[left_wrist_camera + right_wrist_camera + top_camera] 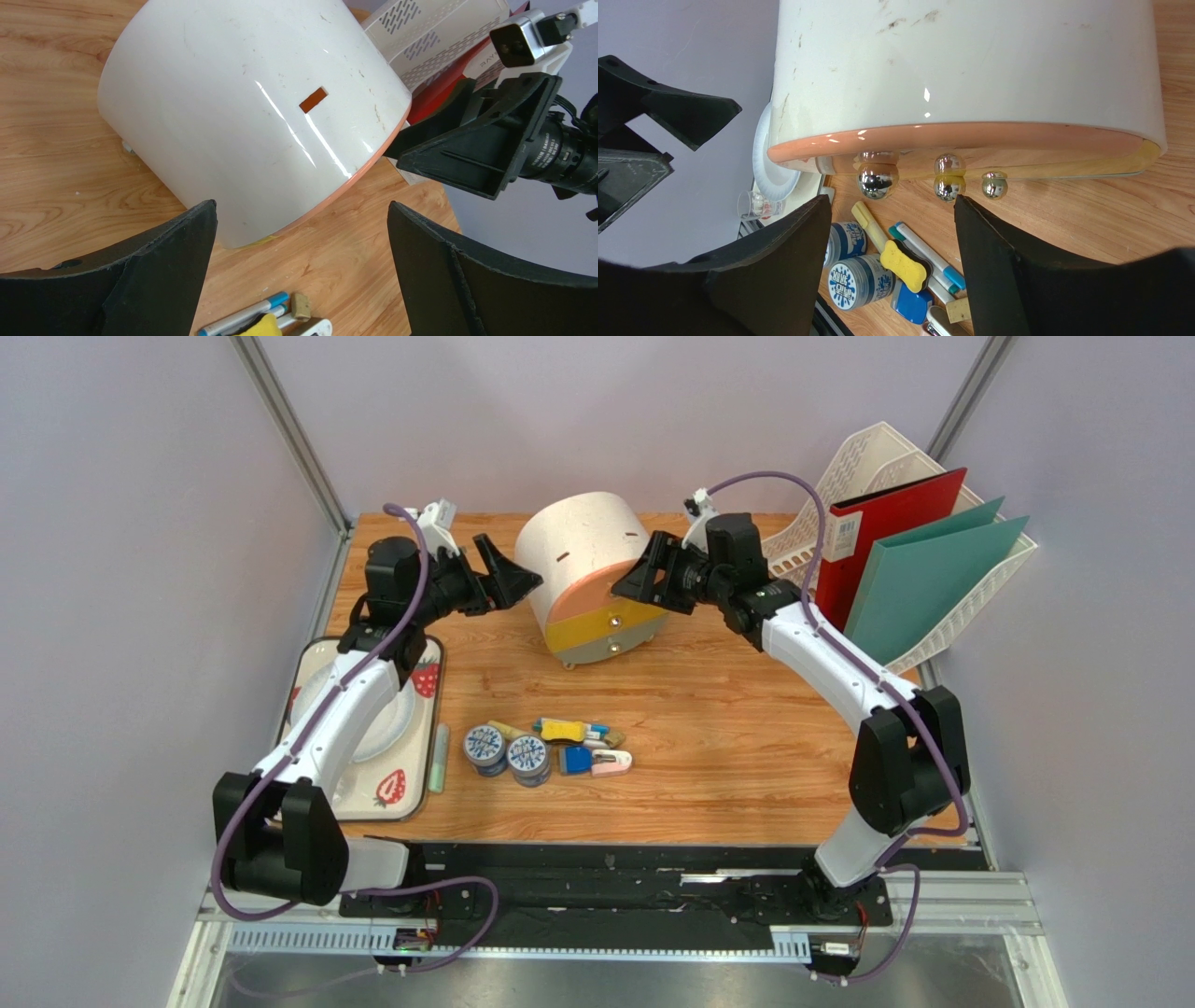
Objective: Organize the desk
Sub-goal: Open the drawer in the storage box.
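Note:
The desk [730, 742] is a light wood-grain top. At its back centre stands a round white container [582, 567] with orange and yellow tiers and shiny ball knobs [877, 178], tilted. My left gripper [516, 571] hovers just left of it, open, its jaws wide apart with nothing between them [300, 210]. On the container's right side is my right gripper [631, 574], also open and empty [892, 201]. Its fingers are apart below the container's [962, 63] orange rim.
Loose items lie mid-desk: two round blue-and-white tins [505, 749], markers [927, 255], a yellow eraser [905, 264] and a blue piece [575, 760]. A strawberry-print tray [400, 791] with a plate sits left. A white file rack [898, 469] with red and green folders stands at back right.

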### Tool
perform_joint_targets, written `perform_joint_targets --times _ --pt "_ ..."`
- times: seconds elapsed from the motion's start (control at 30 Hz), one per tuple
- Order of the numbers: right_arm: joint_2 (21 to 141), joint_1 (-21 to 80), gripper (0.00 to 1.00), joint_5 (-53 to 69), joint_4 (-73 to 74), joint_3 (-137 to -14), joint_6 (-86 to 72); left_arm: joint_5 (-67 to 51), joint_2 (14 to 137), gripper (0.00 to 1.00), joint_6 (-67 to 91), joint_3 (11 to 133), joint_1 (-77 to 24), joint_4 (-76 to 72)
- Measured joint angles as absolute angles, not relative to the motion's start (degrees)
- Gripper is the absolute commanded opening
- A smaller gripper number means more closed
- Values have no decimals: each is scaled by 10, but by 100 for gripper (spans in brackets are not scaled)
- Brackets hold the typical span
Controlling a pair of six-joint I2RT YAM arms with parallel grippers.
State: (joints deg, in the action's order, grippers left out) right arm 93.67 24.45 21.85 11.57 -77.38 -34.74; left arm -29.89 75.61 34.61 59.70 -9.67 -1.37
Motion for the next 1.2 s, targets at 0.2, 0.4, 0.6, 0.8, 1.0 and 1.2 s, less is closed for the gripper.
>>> perform_joint_targets --times 0.2,0.4,0.6,0.8,1.0,1.2 --pt "957 248 59 225 113 -782 -355 -300 752 99 335 610 -101 -1" --pt "974 256 51 227 110 -805 -362 -299 737 99 316 615 -102 32" --pt "982 266 39 224 109 -819 -364 -297 735 99 307 620 -102 50" --pt "987 267 31 213 117 -821 -365 -297 735 99 305 620 -102 55" --pt "992 271 16 206 128 -831 -365 -297 735 99 305 620 -102 54" --pt "992 272 11 198 133 -833 -364 -298 735 99 305 620 -102 54"
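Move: The storage box's top drawer knob is just off the right fingertips, about 3 cm to their left, 1 cm ahead and 1 cm lower. The middle drawer knob sits some 5 cm straight below that top knob and the bottom knob another 5 cm down; the box body's middle lies about 10 cm ahead of the right hand, 5 cm left and 3 cm lower. From the left hand the top knob is roughly 10 cm to the right, level ahead, 5 cm lower. The right hand slides about 3 cm left along the box front, closing its half-open fingers to pinch the top drawer knob. ##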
